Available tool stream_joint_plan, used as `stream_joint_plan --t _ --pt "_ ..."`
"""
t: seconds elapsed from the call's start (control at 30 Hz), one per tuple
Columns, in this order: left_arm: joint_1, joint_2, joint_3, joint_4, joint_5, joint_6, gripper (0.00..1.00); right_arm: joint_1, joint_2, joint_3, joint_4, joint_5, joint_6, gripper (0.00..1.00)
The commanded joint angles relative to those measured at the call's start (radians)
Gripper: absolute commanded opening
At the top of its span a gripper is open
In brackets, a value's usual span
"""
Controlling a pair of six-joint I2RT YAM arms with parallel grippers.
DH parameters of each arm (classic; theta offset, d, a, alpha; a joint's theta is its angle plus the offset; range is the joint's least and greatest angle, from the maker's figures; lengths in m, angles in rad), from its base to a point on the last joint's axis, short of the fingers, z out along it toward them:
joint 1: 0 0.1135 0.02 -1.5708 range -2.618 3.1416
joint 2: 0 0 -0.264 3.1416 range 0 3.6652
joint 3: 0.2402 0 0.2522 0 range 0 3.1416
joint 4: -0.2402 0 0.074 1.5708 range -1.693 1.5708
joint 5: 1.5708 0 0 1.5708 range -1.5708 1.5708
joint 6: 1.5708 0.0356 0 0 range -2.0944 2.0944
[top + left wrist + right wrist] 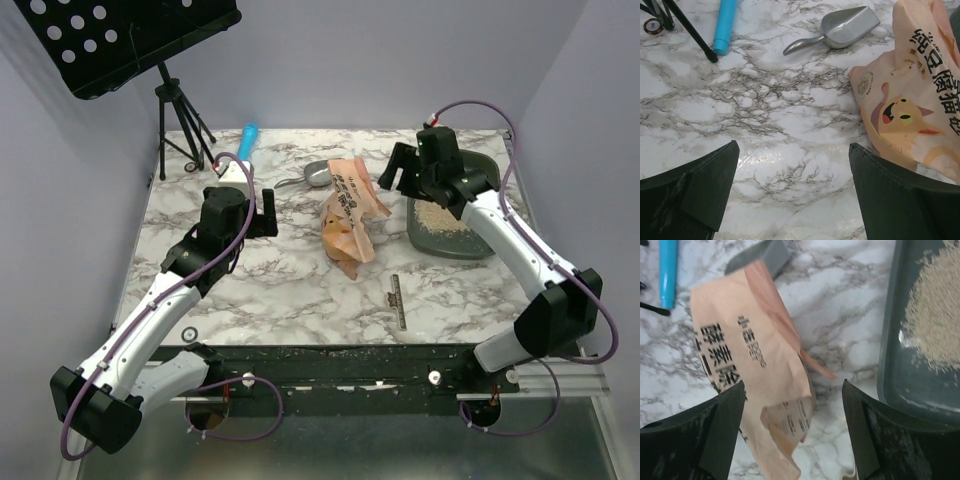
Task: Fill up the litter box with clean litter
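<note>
The dark grey-green litter box (470, 250) lies at the table's right, with a pile of pale beige clean litter (440, 215) in it. In the right wrist view its wall (895, 340) and the litter (935, 325) fill the right side. The orange printed bag (350, 215) lies crumpled at the table's middle. My right gripper (392, 172) hovers open between the bag's top and the tray. The bag (755, 365) shows blurred below the open right gripper (793, 382), touching neither finger. My left gripper (792, 145) is open over bare marble, with the bag (910, 100) just right of it.
A silver scoop (318, 175) lies behind the bag, also seen as the scoop (845, 27) from the left wrist. A blue tube (247, 140) and a music stand's tripod (175, 130) stand at the back left. A thin ruler-like strip (398, 300) lies near the front edge.
</note>
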Motion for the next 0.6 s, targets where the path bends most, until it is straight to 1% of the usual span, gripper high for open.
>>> stream_joint_plan --t 0.0,0.1,0.2,0.23,0.3,0.33,0.4,0.53,0.57 --pt "-0.007 0.004 0.020 0.016 0.081 -0.002 0.99 -0.091 0.131 0.073 0.163 -0.314 -0.053 0.87" --pt "-0.008 0.000 0.014 0.028 0.114 0.004 0.99 -0.134 0.202 0.074 0.255 -0.437 -0.068 0.88" --pt "-0.010 -0.006 0.011 0.034 0.140 0.007 0.99 -0.160 0.272 0.066 0.318 -0.469 -0.116 0.88" --pt "-0.010 -0.010 0.009 0.039 0.146 0.007 0.99 -0.180 0.294 0.061 0.338 -0.503 -0.125 0.88" --pt "-0.010 -0.014 0.008 0.042 0.157 0.009 0.99 -0.210 0.308 0.005 0.453 -0.602 -0.137 0.88" --pt "-0.010 -0.016 0.008 0.045 0.164 0.010 0.99 -0.215 0.309 -0.015 0.502 -0.628 -0.140 0.88" --pt "-0.010 -0.020 0.008 0.049 0.176 0.012 0.99 -0.227 0.323 -0.031 0.562 -0.700 -0.156 0.88" --pt "-0.011 -0.023 0.009 0.050 0.184 0.014 0.99 -0.250 0.392 -0.014 0.591 -0.878 -0.150 0.88" --pt "-0.010 -0.025 0.009 0.048 0.187 0.015 0.99 -0.254 0.406 -0.017 0.632 -0.912 -0.142 0.88"
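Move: For the right hand, the litter bag's middle is roughly 5 cm back, 7 cm to the left and 10 cm down. The scoop lies some 10 cm ahead, 12 cm left and 17 cm down; the litter box's middle is about 3 cm ahead, 17 cm right and 16 cm down. From the left hand, the bag is about 2 cm ahead, 18 cm right and 11 cm down, with the scoop 17 cm ahead, 12 cm right and 18 cm down. Out past the bag's right side and nearer the scoop goes the right hand, about 8 cm forward and then chiefly down some 6 cm, drifting a little left. Its wrist rolls and swings counter-clockwise so the open fingers face the bag. Wide open too, the left hand eases slightly right towards the bag, turning a little clockwise; neither hand visibly touches anything. ##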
